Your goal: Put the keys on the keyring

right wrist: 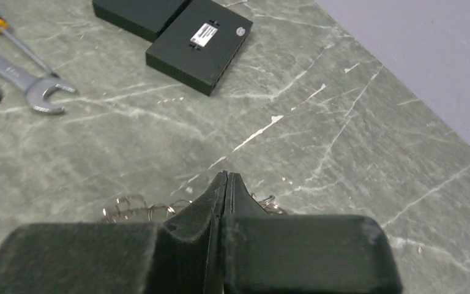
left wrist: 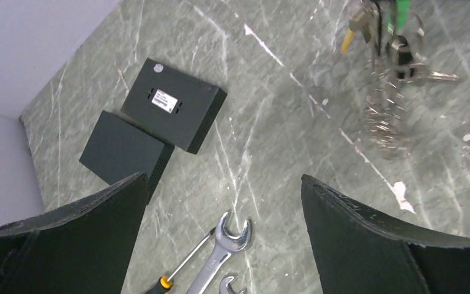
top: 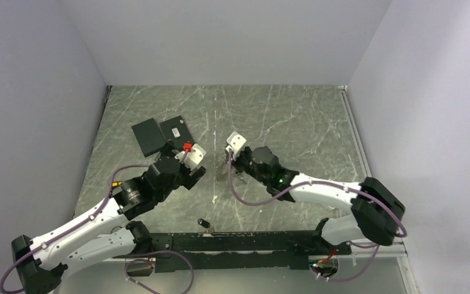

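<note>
The keyring [left wrist: 398,58] hangs at the top right of the left wrist view. On it are a green tag [left wrist: 395,18], a yellow-touched key [left wrist: 349,38] and silver keys [left wrist: 437,76]. Its grey chain [left wrist: 384,116] hangs in the air above the marble. My right gripper [right wrist: 227,174] is shut, with chain loops [right wrist: 128,208] showing on either side of its tips. From above it [top: 229,160] sits over the hanging chain [top: 228,173]. One loose black-headed key [top: 204,223] lies near the front edge. My left gripper [left wrist: 223,180] is wide open over bare marble, left of the bunch, holding nothing.
Two flat black plates [top: 148,136] [top: 176,128] lie at the back left. A silver wrench [left wrist: 223,251], a second wrench [left wrist: 229,285] and a yellow-collared screwdriver [left wrist: 177,269] lie under the left gripper. A white scrap [top: 214,198] lies mid-table. Grey walls close in the table.
</note>
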You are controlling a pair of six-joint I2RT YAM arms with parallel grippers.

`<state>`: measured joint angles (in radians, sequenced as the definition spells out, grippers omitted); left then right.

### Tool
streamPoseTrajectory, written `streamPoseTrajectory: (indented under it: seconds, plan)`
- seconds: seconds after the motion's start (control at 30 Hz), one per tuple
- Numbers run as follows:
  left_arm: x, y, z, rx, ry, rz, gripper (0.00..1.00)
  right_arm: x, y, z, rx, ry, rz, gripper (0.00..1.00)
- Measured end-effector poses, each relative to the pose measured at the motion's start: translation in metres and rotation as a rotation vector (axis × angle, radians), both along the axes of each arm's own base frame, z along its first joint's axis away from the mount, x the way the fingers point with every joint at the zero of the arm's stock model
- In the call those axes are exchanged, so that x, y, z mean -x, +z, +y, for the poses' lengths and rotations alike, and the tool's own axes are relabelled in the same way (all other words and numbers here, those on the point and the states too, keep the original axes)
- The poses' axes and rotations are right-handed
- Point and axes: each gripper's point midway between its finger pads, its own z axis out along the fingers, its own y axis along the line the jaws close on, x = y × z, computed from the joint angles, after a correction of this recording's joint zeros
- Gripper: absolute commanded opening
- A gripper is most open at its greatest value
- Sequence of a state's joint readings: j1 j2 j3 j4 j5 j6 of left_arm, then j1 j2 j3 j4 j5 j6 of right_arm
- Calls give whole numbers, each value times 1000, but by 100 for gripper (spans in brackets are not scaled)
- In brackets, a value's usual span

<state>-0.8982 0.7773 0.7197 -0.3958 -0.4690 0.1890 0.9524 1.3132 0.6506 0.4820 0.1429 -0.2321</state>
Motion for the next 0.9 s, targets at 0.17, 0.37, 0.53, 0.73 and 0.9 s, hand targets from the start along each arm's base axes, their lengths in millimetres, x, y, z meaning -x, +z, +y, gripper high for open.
streamPoseTrajectory:
  seconds: [0.17,0.37,0.53,0.73,0.9]
  plan:
    - [3,-6,16,-1,45,-31,100,-34,6,18,-67,4,3,0]
    - [11,22,39,112,92,-149,99,-47,28,31,-226,67,-26,0]
    - [12,27,39,128,80,-170,99,-43,-12,17,-301,67,44,0]
    - [9,7,29,60,54,-108,99,-41,-93,-28,-279,-44,236,0]
    - [10,1,27,42,43,-88,99,-33,-102,-36,-261,-61,264,11]
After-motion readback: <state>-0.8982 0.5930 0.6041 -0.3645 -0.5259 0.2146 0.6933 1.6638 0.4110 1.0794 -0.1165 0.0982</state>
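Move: The keyring with its keys already hangs from the right hand's shut fingers. The bare patch it is taken to is centred about 5 cm ahead of that hand, 2 cm to its left and 12 cm below. On the table, the nearer black box lies some 13 cm ahead and 18 cm left, the other about 12 cm ahead and 29 cm left. From the left hand the patch is roughly 8 cm ahead, 14 cm right and 15 cm below. The keyring, still pinched in the right fingers, is first carried forward about 5 cm, drifting left and rising slightly, then lowered some 13 cm onto the bare table while the hand swings back to the right. The wrist tips down and rolls about 15 degrees each, fingers staying shut. The empty left hand, wide open, shifts left away from the patch, bobbing up and down. ##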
